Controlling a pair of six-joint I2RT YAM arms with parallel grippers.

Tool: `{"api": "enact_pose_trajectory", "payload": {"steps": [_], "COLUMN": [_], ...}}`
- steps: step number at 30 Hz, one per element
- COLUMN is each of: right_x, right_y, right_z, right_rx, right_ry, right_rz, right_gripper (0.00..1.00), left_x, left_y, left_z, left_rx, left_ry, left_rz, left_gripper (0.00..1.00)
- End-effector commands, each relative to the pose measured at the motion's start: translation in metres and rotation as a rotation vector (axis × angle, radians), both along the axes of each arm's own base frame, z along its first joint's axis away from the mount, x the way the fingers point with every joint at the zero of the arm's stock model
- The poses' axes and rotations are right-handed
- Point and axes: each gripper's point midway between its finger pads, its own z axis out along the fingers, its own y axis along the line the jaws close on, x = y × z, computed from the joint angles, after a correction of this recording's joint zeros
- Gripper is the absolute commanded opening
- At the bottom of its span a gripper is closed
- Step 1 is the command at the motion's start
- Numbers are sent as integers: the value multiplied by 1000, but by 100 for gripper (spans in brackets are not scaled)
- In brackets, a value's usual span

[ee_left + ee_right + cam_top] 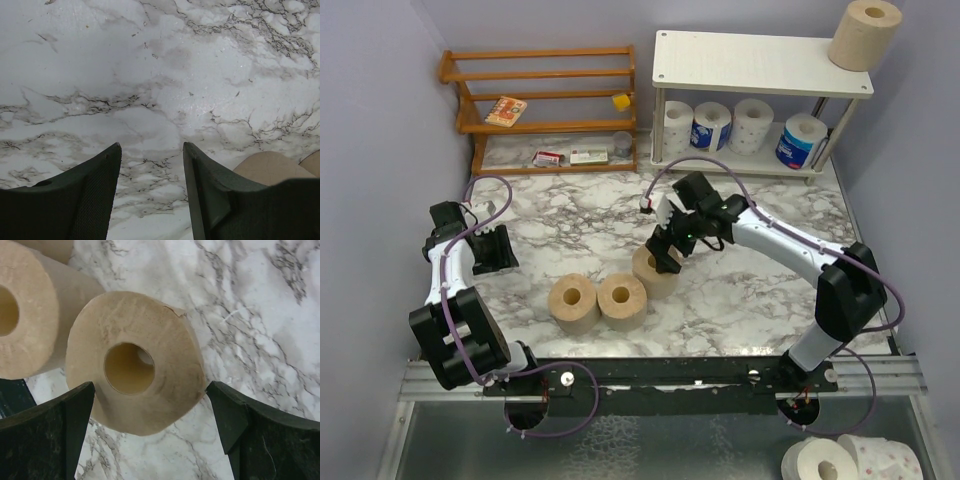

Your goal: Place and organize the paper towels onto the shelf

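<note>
The shelf (760, 62) stands at the back right. One tan paper towel roll (865, 33) sits on its top board, and two white rolls (752, 125) and two blue-wrapped rolls (801, 140) line the lower board. Three tan rolls lie on the marble table; the right one (658, 270) (135, 362) has its hollow core facing my right gripper (670, 250) (150, 386). That gripper is open wide, with a finger on either side of this roll's near end. My left gripper (495, 250) (151, 145) hovers open over bare marble, with nothing between its fingers and the left tan roll (574, 303) (270, 167) to its right.
An orange-brown slatted rack (545, 100) with small items stands at the back left. The middle tan roll (622, 300) (25, 315) touches the right one. Walls close in on the left, back and right. Two more white rolls (845, 460) lie below the table's near edge.
</note>
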Motion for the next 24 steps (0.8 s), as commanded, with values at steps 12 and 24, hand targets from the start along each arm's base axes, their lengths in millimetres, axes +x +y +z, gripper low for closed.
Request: {"api": "enact_pose_trajectory", "payload": {"steps": [12, 24], "right_x": [29, 30], "right_y": [-22, -7], "right_z": [14, -1], "right_rx": [-23, -18], "right_ry": [-108, 2], "right_rz": [-92, -94], "right_gripper": [100, 39], "left_x": [6, 7], "left_y": [3, 1], "left_z": [9, 14], "left_rx": [6, 7], "left_ry": [-37, -58], "left_rz": [-11, -17], "left_gripper": [55, 55]}}
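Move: The brown roll to be gripped stands almost under the open right fingers, its middle about 2 cm back, 3 cm to the left and some 9 cm below. The middle brown roll is about 10 cm back and 10 cm to the left of the right hand, and the left brown roll about 10 cm back and 21 cm left, both at the same depth. From the idle left hand, the roll to be gripped lies some 33 cm to the right, 3 cm back and a little lower. Over the roll's top, the right hand shifts about 3 cm forward and 2 cm right, away from the core towards the far right rim, staying nearly level. It then pauses briefly and closes its wide-open fingers to about half, one over the top beside the core and the other just outside the rim. The wrist turns only some 5 degrees clockwise; a grip can't yet be seen. ##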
